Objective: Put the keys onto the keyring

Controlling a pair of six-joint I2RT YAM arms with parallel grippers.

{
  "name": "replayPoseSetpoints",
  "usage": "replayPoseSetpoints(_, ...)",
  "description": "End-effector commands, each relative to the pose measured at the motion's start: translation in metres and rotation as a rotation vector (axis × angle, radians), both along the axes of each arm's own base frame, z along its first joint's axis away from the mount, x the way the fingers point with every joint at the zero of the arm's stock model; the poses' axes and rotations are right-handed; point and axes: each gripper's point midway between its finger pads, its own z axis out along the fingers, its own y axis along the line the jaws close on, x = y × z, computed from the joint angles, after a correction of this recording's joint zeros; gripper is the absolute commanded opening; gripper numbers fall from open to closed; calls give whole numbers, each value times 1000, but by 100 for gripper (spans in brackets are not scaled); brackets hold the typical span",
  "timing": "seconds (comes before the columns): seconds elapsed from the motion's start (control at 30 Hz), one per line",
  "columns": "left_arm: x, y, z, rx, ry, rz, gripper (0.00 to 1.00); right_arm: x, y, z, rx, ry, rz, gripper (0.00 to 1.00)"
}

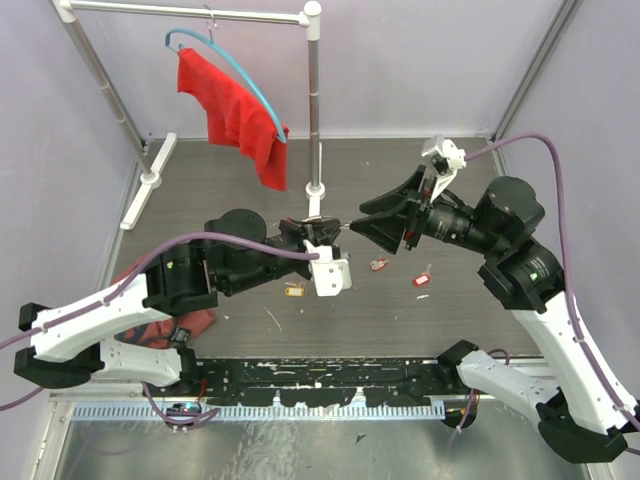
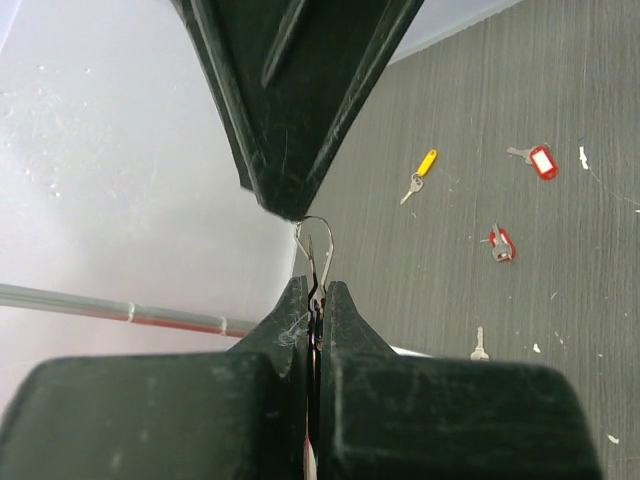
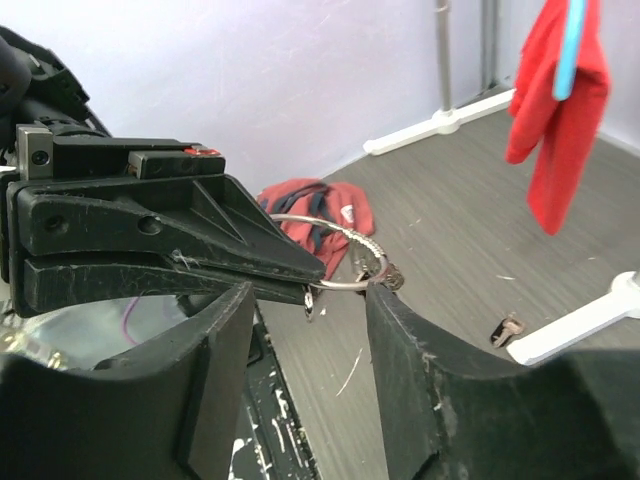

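Observation:
My left gripper (image 2: 317, 288) is shut on the keyring (image 3: 335, 252), a thin silver wire ring held above the table with a small metal piece hanging from it. My right gripper (image 3: 312, 292) faces it, open. The ring's far side touches the tip of one of the right gripper's fingers (image 3: 400, 340). In the top view the two grippers meet at the table's middle, left gripper (image 1: 322, 235) and right gripper (image 1: 358, 218). Loose keys lie on the table: a red-tagged key (image 1: 422, 279), a brownish-tagged key (image 1: 379, 264), and a bare silver key (image 2: 480, 345).
A yellow-tagged key (image 2: 420, 172) lies on the table below the left arm. A clothes rack stands at the back, its pole base (image 1: 316, 190) just behind the grippers, with a red cloth (image 1: 235, 110) on a blue hanger. A red pouch (image 1: 185, 325) lies under the left arm.

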Motion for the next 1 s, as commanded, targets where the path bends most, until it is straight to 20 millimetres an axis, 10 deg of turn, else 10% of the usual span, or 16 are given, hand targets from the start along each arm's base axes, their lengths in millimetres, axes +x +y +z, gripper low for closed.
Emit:
replayPoseSetpoints(0.0,3,14,27,-100,4,51,0,7,-26,32,72,-154,-170,56)
replayPoseSetpoints(0.17,6,26,48,-287,67,113,0,9,-43,26,84,-202,-269,57)
replayPoseSetpoints(0.37,-25,26,70,-389,183,-45,0,-9,-19,-5,1,-278,-54,67)
replayPoseSetpoints(0.97,-84,16,111,-509,322,-368,0,-37,5,-5,43,-397,224,82)
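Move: The left fingers still hold the keyring, its small wire loop end sticking out about 2 cm to the right of that hand and 1 cm ahead. From the half-open right hand, this loop end is roughly 1 cm to the left and level. On the table some 42 cm below the right hand, the small red key lies about 7 cm right and 5 cm ahead, and the red-tag key about 16 cm right and 2 cm ahead. Upward first and slightly left, then up and back, the left hand carries the keyring about 8 cm higher and 7 cm nearer the base, keeping its pinch while its fingers swing to point straighter right. The right hand backs off to the right from the loop end, then dips and returns left, drifting back, as its fingers spread wide and the wrist rolls some 20 degrees. ##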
